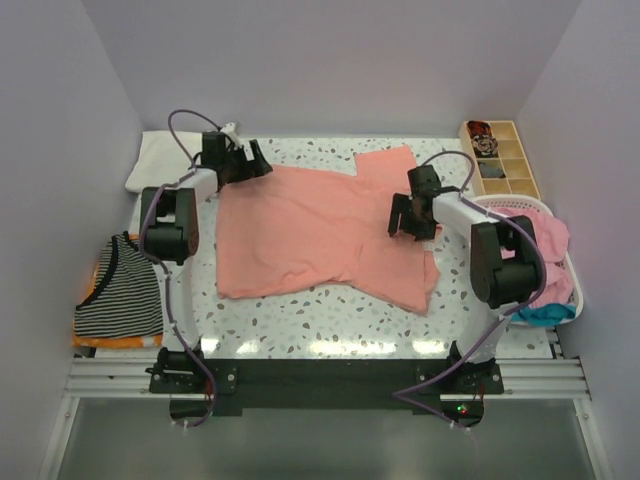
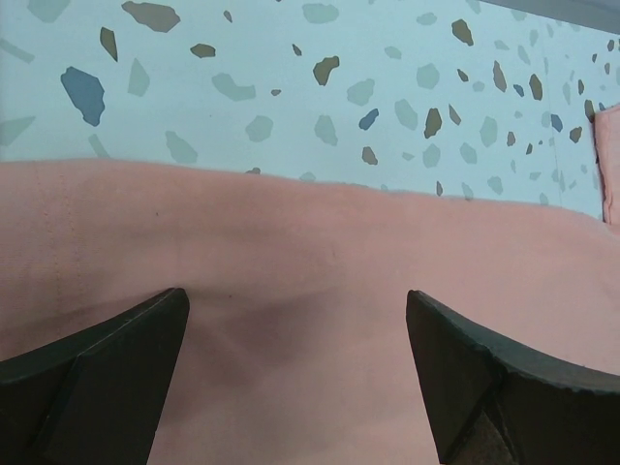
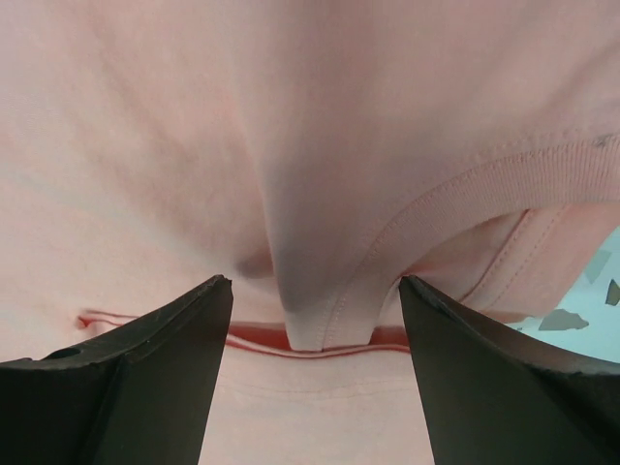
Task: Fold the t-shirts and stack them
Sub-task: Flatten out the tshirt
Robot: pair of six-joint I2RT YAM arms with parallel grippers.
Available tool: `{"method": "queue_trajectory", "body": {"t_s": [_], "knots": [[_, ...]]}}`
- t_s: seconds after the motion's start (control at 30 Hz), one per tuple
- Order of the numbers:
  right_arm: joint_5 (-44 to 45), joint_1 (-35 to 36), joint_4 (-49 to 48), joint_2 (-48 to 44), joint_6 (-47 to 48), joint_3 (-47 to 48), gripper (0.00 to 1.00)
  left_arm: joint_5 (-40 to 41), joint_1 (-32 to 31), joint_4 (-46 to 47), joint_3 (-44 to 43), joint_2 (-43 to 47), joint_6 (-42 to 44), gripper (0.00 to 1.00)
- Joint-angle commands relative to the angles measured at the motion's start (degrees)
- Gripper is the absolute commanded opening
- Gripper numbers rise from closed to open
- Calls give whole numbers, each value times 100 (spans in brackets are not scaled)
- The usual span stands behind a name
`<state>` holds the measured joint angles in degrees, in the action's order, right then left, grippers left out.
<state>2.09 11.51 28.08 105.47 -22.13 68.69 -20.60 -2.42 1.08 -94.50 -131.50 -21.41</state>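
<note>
A salmon-pink t-shirt lies spread on the speckled table, one sleeve reaching toward the back. My left gripper hovers over its far-left hem, open. In the left wrist view the pink cloth lies flat under the open left gripper, with its edge just beyond. My right gripper is low over the shirt's right part. In the right wrist view a raised ridge of the ribbed collar stands between the spread fingers of the right gripper, which is open and not touching the cloth.
A black-and-white striped tee rests on an orange piece at the left edge. A folded white cloth sits at the back left. A white basket at the right holds pink and teal clothes. A wooden compartment tray stands at the back right.
</note>
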Motion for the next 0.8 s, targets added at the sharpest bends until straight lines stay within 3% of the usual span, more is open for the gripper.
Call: {"method": "queue_trajectory", "body": {"t_s": [0.0,0.3,0.77], "knots": [[160,-17,-180,-482,192,172,74,-479,83,91,229,79,23,100],[503,-26,435,-1809,113,-584,76,-656,-338,138,748,1222,-65,100],[231,-52,-231,-2066,-169,-1832,69,-85,-1428,787,3112,2831,-478,100]]}}
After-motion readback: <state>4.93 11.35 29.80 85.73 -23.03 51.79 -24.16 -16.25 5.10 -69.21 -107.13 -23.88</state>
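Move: Spread under both hands, the pink t-shirt has its middle about 21 cm back and 22 cm right of the left hand, 3 cm below it; the shirt's far edge lies some 3 cm ahead, the white cloth 25 cm to the left and level. From the right hand the folded lower panel is about 15 cm back and 3 cm left, 3 cm lower, its hem corner 2 cm back and 6 cm right, the upper sleeve 21 cm ahead and 6 cm left. Leaving the far edge, the open left hand draws back about 13 cm and some 12 cm to the right, rising about 6 cm over the shirt towards its middle and turning some 15 degrees clockwise. The right hand lifts about 7 cm off its spot by the hem, then swings back and dips over the lower panel, ending 8 cm farther back and still a little higher, fingers still open. ##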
